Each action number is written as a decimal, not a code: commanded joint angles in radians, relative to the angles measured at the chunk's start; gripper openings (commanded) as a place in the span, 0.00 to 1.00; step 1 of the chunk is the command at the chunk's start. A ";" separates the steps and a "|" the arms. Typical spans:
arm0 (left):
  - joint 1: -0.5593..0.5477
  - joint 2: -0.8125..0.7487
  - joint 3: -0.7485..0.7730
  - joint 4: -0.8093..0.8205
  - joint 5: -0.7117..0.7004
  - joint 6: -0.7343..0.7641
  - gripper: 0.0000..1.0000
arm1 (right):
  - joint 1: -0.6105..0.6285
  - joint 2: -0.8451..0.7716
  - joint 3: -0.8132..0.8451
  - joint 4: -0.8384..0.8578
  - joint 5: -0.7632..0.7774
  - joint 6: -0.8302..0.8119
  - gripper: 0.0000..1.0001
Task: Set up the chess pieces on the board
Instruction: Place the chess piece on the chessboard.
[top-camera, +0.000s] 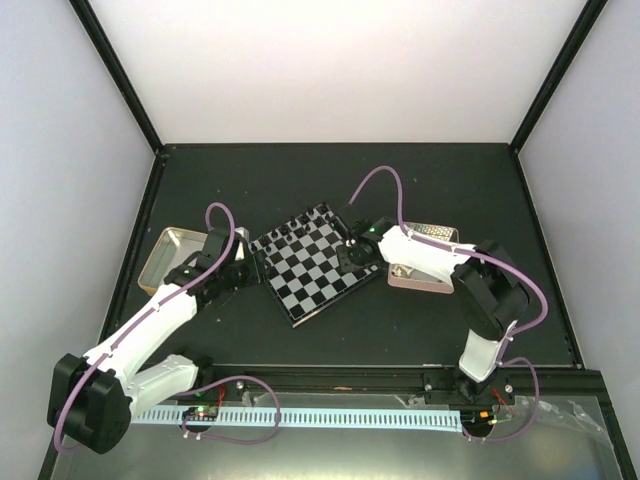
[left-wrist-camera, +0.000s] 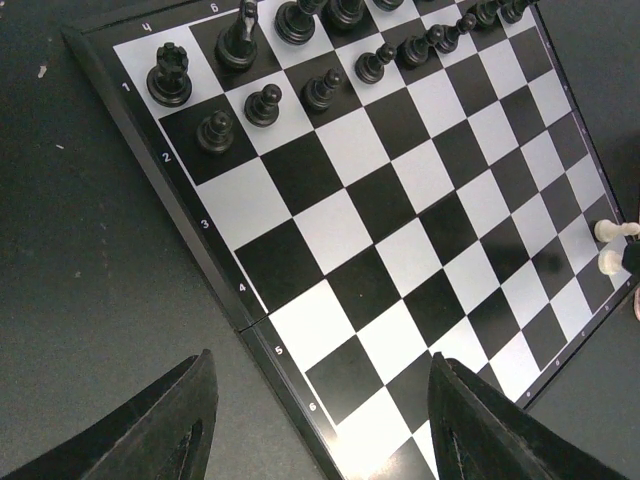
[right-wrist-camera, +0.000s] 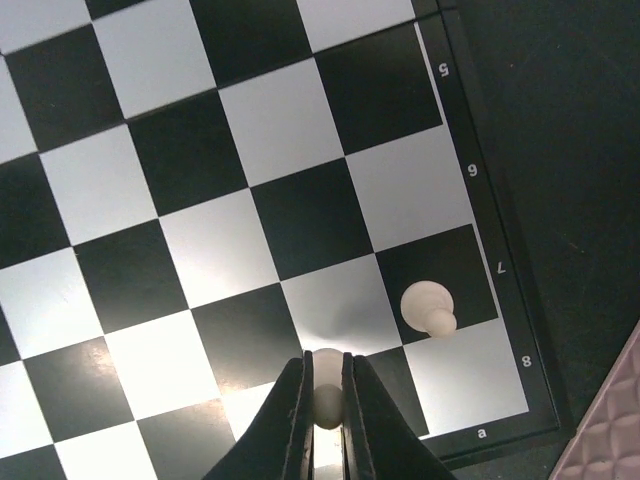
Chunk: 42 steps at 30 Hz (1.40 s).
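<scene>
The chessboard (top-camera: 312, 262) lies tilted in the middle of the table. Black pieces (left-wrist-camera: 262, 104) stand in two rows along its far edge. My right gripper (right-wrist-camera: 326, 400) is shut on a cream-white pawn (right-wrist-camera: 327, 378) just above the board's right corner. Another white pawn (right-wrist-camera: 428, 306) stands on a black square beside it, near the 7 mark. Both white pawns also show in the left wrist view (left-wrist-camera: 612, 230). My left gripper (left-wrist-camera: 320, 420) is open and empty over the board's left edge, near the 5 and 6 marks. In the top view it is by the left corner (top-camera: 243, 266).
A shiny metal tin (top-camera: 168, 254) sits left of the board, behind my left arm. A pink perforated tray (top-camera: 425, 268) lies right of the board, under my right arm, and its corner shows in the right wrist view (right-wrist-camera: 612, 440).
</scene>
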 joint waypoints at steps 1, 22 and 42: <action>0.006 -0.012 0.007 0.002 -0.005 -0.002 0.59 | 0.008 0.020 0.033 -0.015 0.025 0.009 0.08; 0.006 -0.008 0.017 -0.010 -0.007 0.010 0.59 | 0.009 0.107 0.061 -0.001 0.039 0.009 0.12; 0.006 -0.009 0.028 -0.019 -0.006 0.013 0.59 | -0.125 -0.167 -0.005 0.009 0.146 0.036 0.31</action>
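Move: My right hand already holds a white pawn low over the board; the light square it goes to lies about 1 cm ahead, level left-right and some 4 cm below. The standing white pawn is about 2 cm ahead, 2 cm to the right and 3 cm down, and the pink box's middle is roughly 18 cm right and 2 cm ahead. From my left hand that square is some 20 cm to the right, about 1 cm ahead, 9 cm down. I ease my right hand almost straight down about 2 cm to bring the held white pawn onto the light square beside the standing one, hold low there, then spread my fingers and let go. After that I lift off quickly, some 6 cm up from the low point, drifting forward and a little right as the wrist tips back slightly. ##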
